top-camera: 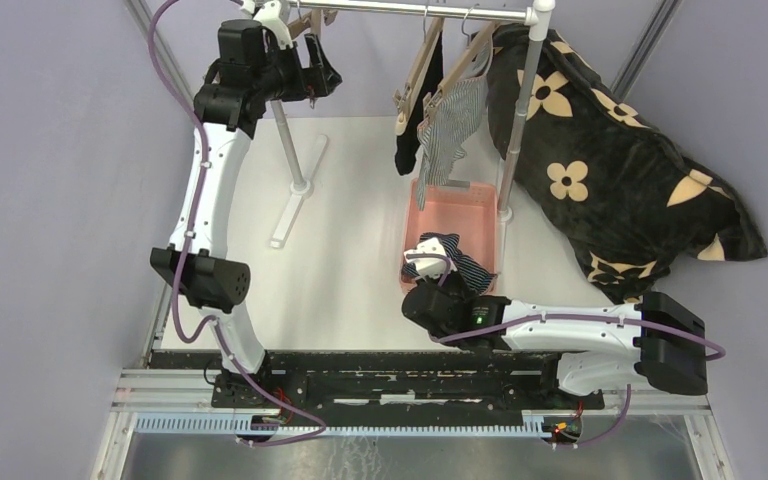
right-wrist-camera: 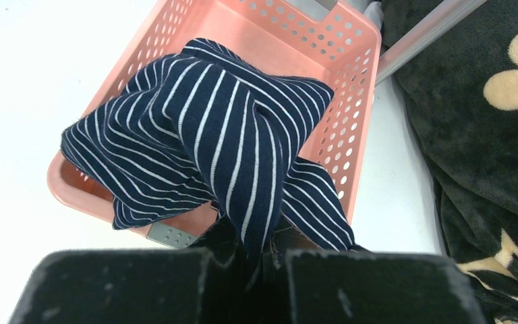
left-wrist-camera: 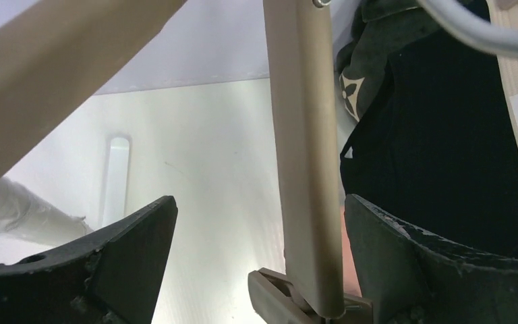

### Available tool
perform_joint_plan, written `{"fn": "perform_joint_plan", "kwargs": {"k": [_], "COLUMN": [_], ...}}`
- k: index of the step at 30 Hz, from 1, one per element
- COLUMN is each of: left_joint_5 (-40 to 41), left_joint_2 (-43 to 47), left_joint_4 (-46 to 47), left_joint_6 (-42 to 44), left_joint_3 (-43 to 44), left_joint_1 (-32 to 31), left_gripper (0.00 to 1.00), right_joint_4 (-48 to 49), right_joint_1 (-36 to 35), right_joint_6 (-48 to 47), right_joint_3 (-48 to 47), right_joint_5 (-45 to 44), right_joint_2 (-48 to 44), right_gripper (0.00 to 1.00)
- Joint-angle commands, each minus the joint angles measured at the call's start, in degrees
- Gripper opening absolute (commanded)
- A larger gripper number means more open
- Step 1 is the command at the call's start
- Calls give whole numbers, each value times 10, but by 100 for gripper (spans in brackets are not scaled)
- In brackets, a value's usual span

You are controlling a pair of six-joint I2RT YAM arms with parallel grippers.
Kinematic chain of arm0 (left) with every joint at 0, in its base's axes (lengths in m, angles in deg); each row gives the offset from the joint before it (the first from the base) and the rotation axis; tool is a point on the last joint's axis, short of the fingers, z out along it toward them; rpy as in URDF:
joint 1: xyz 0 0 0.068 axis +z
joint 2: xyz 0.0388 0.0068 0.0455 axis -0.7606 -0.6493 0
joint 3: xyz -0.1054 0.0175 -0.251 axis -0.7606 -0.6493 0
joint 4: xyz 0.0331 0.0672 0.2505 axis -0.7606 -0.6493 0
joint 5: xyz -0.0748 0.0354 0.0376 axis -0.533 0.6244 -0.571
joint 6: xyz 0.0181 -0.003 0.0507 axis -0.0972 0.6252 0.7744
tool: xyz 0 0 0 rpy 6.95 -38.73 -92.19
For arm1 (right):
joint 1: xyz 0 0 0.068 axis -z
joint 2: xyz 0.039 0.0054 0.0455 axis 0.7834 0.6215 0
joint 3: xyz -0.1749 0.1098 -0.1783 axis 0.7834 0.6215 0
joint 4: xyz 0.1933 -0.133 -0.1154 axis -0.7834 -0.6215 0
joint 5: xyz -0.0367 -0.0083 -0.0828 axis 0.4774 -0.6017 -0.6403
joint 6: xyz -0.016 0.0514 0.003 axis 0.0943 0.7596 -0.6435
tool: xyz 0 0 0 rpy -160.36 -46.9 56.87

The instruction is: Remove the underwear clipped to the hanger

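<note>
My right gripper (right-wrist-camera: 270,253) is shut on the navy underwear with thin light stripes (right-wrist-camera: 229,135), holding it over the near end of the pink basket (right-wrist-camera: 357,67); the top view shows this pair (top-camera: 442,252) bunched at my right gripper (top-camera: 430,272). A black pair (top-camera: 409,140) and a grey-and-white striped pair (top-camera: 455,128) hang clipped to wooden hangers (top-camera: 428,60) on the rail. My left gripper (top-camera: 315,72) is up at the rail's left end. It stands open (left-wrist-camera: 260,223), with a hanger's wooden bar (left-wrist-camera: 303,169) and its clip (left-wrist-camera: 276,297) between the fingers, untouched.
The big black flower-print cushion (top-camera: 610,160) leans at the right, close to the basket (top-camera: 450,215) and the rack's right post (top-camera: 520,110). The rack's left post (top-camera: 285,140) and foot stand on the white table. Dark cloth (left-wrist-camera: 445,135) hangs just right of my left gripper.
</note>
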State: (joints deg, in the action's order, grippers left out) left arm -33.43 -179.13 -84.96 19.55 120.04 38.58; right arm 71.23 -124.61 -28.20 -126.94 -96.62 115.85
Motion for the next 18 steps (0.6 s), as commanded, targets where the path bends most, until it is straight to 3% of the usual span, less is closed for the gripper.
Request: {"fn": "perform_joint_plan", "kwargs": {"k": [1,6,15,18], "left_joint_5": [-5,1,5,8], "left_joint_2": [70,132,254,294], "left_joint_4": [32,59,105,122], "left_joint_6": [8,10,7,2], "left_joint_3": [-23,-95,-239,-284], "left_joint_1": [2,-1,-5,-6], "left_gripper": [99,99,99,99], "right_joint_4": [22,59,87,68], "right_joint_1": [13,54,157,172], "right_joint_6": [2,-37,-84,-83], "right_joint_3": [-26,-27,-80,-106], "right_joint_5": [-30,-18,90,124], "right_joint_2": [0,-10,10,46], "right_gripper": [1,1,1,15]}}
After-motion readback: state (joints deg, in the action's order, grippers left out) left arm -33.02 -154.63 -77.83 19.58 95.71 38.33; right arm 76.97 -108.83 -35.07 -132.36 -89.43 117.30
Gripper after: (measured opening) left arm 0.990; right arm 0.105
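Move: The right hand still pinches the navy striped underwear; the basket's middle lies about 7 cm ahead of it and 11 cm below. The hanging striped underwear is roughly 20 cm ahead, 3 cm left and 15 cm up. From the open left hand, the empty hanger is about 6 cm straight ahead, level in height; the black underwear 3 cm ahead, 13 cm right and 8 cm below; the basket 20 cm back, 19 cm right and far below. Right hand carries underwear 7 cm forward over the basket; the open left backs about 10 cm off the hanger. ##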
